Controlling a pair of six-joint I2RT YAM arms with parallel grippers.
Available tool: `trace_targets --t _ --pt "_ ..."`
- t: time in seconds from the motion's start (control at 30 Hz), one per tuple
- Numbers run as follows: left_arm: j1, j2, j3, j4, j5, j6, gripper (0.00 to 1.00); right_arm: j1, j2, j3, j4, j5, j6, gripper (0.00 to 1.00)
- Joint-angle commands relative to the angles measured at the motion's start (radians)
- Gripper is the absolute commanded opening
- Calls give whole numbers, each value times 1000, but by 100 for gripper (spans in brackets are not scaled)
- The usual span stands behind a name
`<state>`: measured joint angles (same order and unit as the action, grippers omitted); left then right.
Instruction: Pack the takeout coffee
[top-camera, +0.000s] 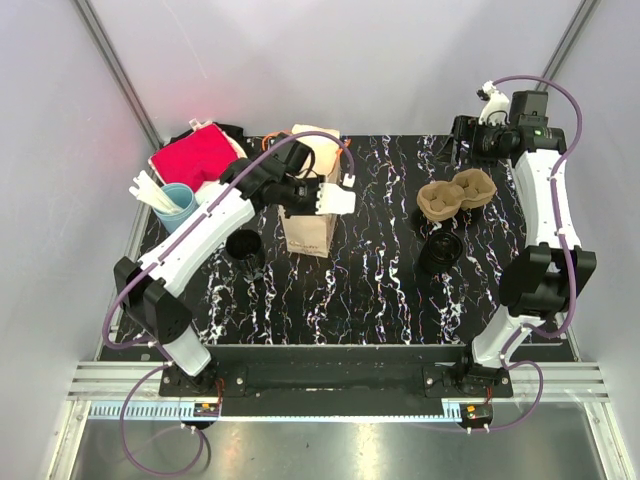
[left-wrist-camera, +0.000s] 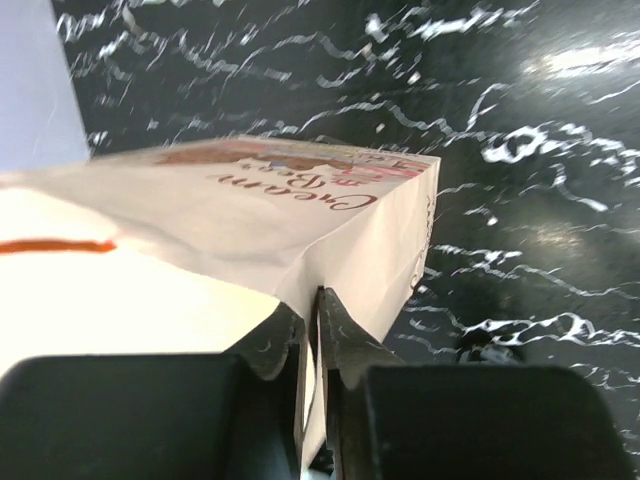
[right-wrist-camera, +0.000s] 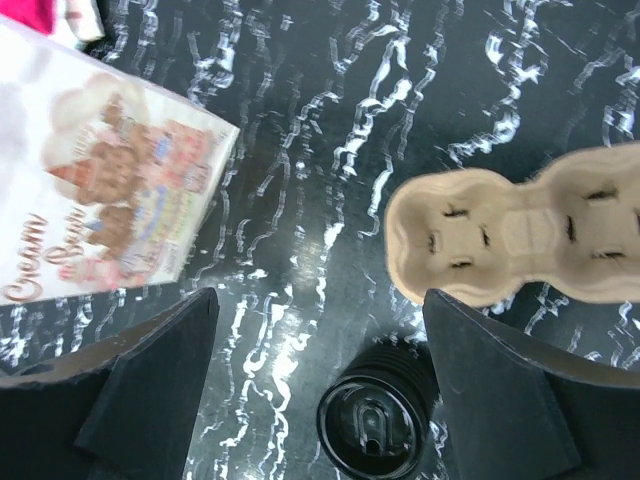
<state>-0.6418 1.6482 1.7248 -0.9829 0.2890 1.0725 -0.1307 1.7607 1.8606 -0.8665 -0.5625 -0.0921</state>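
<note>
A paper bag (top-camera: 309, 228) printed "Cream" stands at the table's middle left. My left gripper (top-camera: 318, 197) is shut on its top edge; in the left wrist view the jaws (left-wrist-camera: 318, 312) pinch the thin bag wall (left-wrist-camera: 250, 210). A tan two-cup carrier (top-camera: 455, 193) lies at the right, with a black lidded cup (top-camera: 440, 250) in front of it. A second black cup (top-camera: 244, 246) stands left of the bag. My right gripper (top-camera: 463, 135) is open and empty, high at the back right; its view shows the cup (right-wrist-camera: 375, 425), the carrier (right-wrist-camera: 520, 230) and the bag (right-wrist-camera: 100, 200) below.
A blue cup with white sticks (top-camera: 175, 205) and a red cloth (top-camera: 192, 157) sit at the back left. The bag's open top has orange handles. White walls close in the table's sides and back.
</note>
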Motion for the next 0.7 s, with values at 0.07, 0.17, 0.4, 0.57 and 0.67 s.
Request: trace_targets --t 0.07,0.17,0.4,0.57,0.67 --pt "25 -70 18 82 -51 -37 31 -4 -44 -9 4 171 -40 90" --pt "24 -99 21 92 -28 -62 58 -4 -20 -2 6 264 -66 90" --pt "21 -123 44 93 -36 -129 81 -4 80 32 4 406 -161 89" --pt "19 -136 105 96 -43 -259 99 -4 176 84 -5 493 -277 90" --pt "22 -174 111 108 -79 -328 99 -4 224 103 -5 512 -337 91"
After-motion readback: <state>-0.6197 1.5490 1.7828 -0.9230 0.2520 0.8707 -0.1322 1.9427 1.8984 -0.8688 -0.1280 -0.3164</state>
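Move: The carrier, the cardboard cup holder, lies about 5 cm ahead of the right hand, 6 cm to its right and 22 cm below. The right black cup stands some 9 cm back and 2 cm left of that hand, and the bag's middle 30 cm left and 1 cm ahead. The left hand is at the bag's near rim: the bag's middle lies about 9 cm ahead, 3 cm left and 10 cm below, the left black cup 4 cm back and 14 cm left, 17 cm below. Rightward and down, with a smaller reach forward, the right hand sweeps some 12 cm towards the cardboard carrier, dipping faster late on, fingers staying wide as the wrist rolls about 25 degrees to bring them round from pointing left. Meanwhile the left hand opens wide to let go of the bag's near rim and, after a slight nudge forward and left, lifts about 7 cm. ##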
